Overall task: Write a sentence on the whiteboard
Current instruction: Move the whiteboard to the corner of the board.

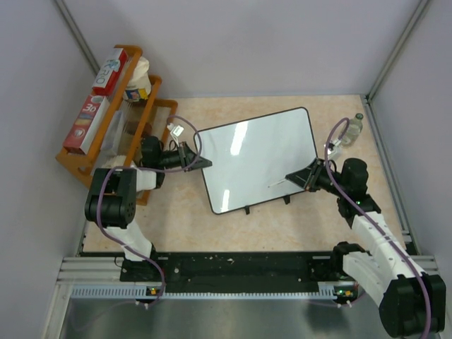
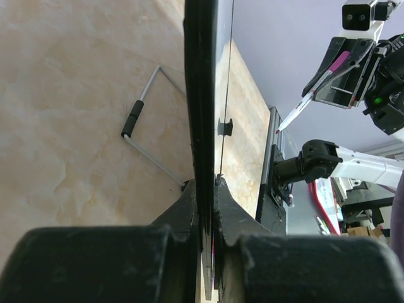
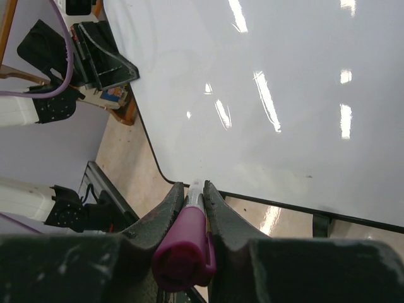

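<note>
The whiteboard lies tilted on the tan table, glossy and blank; no sentence shows on it. My left gripper is shut on the board's left edge. In the left wrist view the whiteboard appears edge-on, clamped between the left gripper jaws. My right gripper hangs over the board's lower right part, shut on a magenta-capped marker that points at the board. In the right wrist view the marker sits between the right gripper fingers, just above the whiteboard near its bottom corner.
A wooden rack with boxes stands at the back left, close behind the left arm. A plastic bottle stands at the back right corner. A wire stand folds out under the board. Small black feet line its near edge.
</note>
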Robot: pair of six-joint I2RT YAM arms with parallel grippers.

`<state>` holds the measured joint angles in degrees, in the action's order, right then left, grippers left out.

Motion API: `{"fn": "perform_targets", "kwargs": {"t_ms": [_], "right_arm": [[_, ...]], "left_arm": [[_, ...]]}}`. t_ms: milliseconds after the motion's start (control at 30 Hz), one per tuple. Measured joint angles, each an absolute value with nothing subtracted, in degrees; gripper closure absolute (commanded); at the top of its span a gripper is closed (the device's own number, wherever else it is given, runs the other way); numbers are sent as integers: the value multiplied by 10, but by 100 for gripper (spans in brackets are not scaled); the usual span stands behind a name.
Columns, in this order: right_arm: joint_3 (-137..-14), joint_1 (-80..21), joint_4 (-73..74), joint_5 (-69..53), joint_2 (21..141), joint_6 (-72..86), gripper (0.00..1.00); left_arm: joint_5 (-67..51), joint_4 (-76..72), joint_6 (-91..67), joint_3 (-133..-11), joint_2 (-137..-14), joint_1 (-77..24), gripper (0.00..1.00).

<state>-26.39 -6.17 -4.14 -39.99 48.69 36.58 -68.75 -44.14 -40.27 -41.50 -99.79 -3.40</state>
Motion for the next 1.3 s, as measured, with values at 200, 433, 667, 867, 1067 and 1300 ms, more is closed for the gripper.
{"fn": "perform_targets", "kwargs": {"t_ms": [200, 433, 667, 867, 1067, 1300], "right_arm": [[-264, -62, -46, -403, 489, 366, 100], [-264, -62, -47, -404, 489, 366, 100], [-272, -62, -53, -409, 488, 368, 100], [-275, -61, -69, -426, 480, 377, 100], [-286, -61, -74, -433, 469, 377, 100], [-290, -61, -74, -434, 463, 377, 100]], "left_arm": [[-675, -449, -402, -391, -979, -52, 100], [-657, -447, -383, -368, -955, -96, 100], [-640, -470, -395, -323, -924, -109, 100], [-630, -493, -408, -304, -914, -125, 100], [-628, -476, -396, -309, -910, -145, 100], [-632, -465, -388, -318, -911, -150, 100]]}}
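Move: The left fingers already pinch the whiteboard's left edge; the tip of the marker in the right hand lies some 22 cm to the left hand's right, 7 cm nearer the base and about level. From the left hand, the board's middle lies about 19 cm right and 1 cm ahead, its upper-left corner roughly 11 cm ahead and 3 cm left. From the right hand, the board's middle is about 9 cm ahead, 11 cm left and 6 cm lower. Keep the left gripper clamped on the whiteboard's left edge and draw the board back toward the base and to the right, about 7 cm back and 5 cm right, staying level and turning slightly clockwise, so the edge nears the marker tip. Hold the marker still at first, then lift the right hand about 4 cm, tilting its fingers up a little, without loosening the grip. ##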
